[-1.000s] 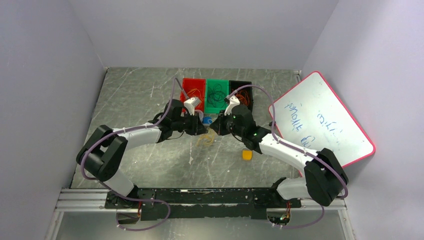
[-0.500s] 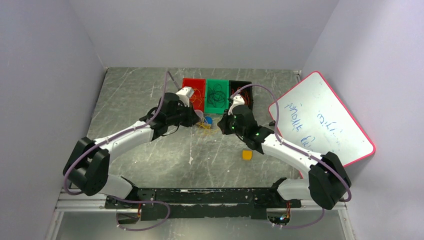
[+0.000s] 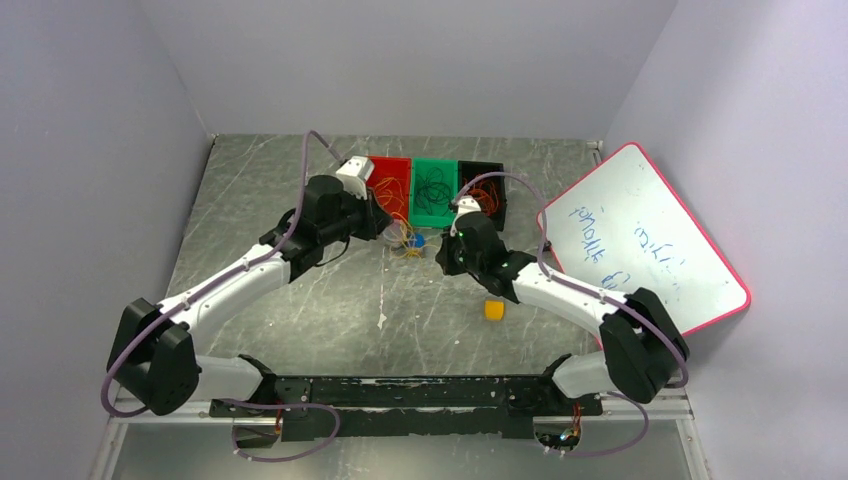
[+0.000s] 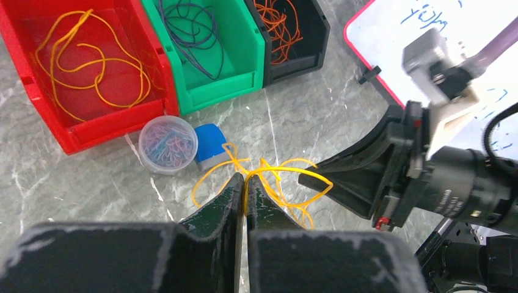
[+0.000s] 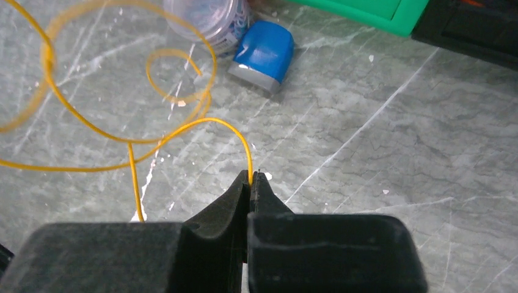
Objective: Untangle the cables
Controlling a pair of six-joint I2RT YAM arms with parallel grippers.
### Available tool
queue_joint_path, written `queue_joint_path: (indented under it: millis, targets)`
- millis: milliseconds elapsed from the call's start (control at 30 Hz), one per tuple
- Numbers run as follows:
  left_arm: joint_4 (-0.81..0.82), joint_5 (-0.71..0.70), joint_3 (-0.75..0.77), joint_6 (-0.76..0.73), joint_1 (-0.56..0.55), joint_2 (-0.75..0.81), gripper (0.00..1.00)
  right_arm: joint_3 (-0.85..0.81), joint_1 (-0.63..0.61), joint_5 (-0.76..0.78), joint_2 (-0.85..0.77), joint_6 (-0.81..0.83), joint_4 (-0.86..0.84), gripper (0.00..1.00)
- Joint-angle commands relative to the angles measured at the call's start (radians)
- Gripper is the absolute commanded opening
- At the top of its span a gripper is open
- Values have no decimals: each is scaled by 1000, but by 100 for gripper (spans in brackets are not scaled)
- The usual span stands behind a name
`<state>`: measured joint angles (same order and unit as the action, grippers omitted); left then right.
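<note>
A loose tangle of yellow-orange cable (image 4: 285,168) lies on the marbled table in front of the bins and is partly lifted. My left gripper (image 4: 245,180) is shut on one strand of it. My right gripper (image 5: 251,176) is shut on another strand of the same cable (image 5: 247,152). In the top view the two grippers, left (image 3: 392,232) and right (image 3: 442,252), face each other a short way apart over the tangle (image 3: 408,247). More cables lie sorted in the bins: yellow-orange (image 4: 91,61), dark purple (image 4: 195,36) and red-orange (image 4: 278,27).
The red bin (image 4: 110,131), green bin (image 4: 214,97) and black bin (image 4: 293,64) stand side by side at the back. A clear tub of paper clips (image 4: 168,143) and a blue block (image 4: 211,143) sit beside the tangle. A whiteboard (image 3: 640,240) leans at the right. A small yellow block (image 3: 493,309) lies nearer.
My left arm has stretched away and to the left, toward the red bin, and its gripper has shut on the yellow cable. The tangle has shifted back with it. My right gripper has sunk slightly.
</note>
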<state>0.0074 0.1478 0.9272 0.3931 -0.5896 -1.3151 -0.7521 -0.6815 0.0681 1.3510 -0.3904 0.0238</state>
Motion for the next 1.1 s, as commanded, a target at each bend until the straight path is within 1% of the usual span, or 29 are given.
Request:
queue_joint_path:
  millis: [0,233,467,700,867,900,1067]
  targets:
    - [-1,-2,48,8,24,45,7,-7,3,-21,37,22,-6,1]
    - [-27,13,111,-3,40,75,7,24,3,-44,66,7,-57,14]
    - [-47,30,161,9,52,115,7,39,3,-54,126,2,-94,22]
    - [-97,17,234,-4,71,139,7,65,3,-48,163,-8,-118,24]
    - [-165,-15,343,-16,111,139,7,92,3,-36,162,-10,-121,27]
    - [-176,-18,368,-51,119,137,7,97,3,-36,160,-11,-122,27]
    - [-249,-40,495,-118,149,115,7,119,3,-39,159,-22,-135,27]
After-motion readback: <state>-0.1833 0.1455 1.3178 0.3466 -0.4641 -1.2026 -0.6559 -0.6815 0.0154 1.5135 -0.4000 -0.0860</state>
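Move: Ahead of the left hand, which keeps hold of the yellow cable, the red box lies some 18 cm out, 3 cm to its left and 18 cm below. The clear tub stands about 7 cm ahead and straight in line, the blue block 6 cm ahead and 3 cm right, both some 18 cm below. From the right hand, pinching the same cable, its hanging loops are about 3 cm ahead, 7 cm left and 2 cm higher; the blue block is 9 cm ahead, 5 cm left and 9 cm below. Lifting the yellow cable high, the left hand climbs about 19 cm with its fingers shut on it, drifts some 5 cm left late on, and tips its fingers upward. Meanwhile the right fingers open about a quarter, ending their pinch on the strand, while that hand sinks about 8 cm towards the table and eases back slightly. ##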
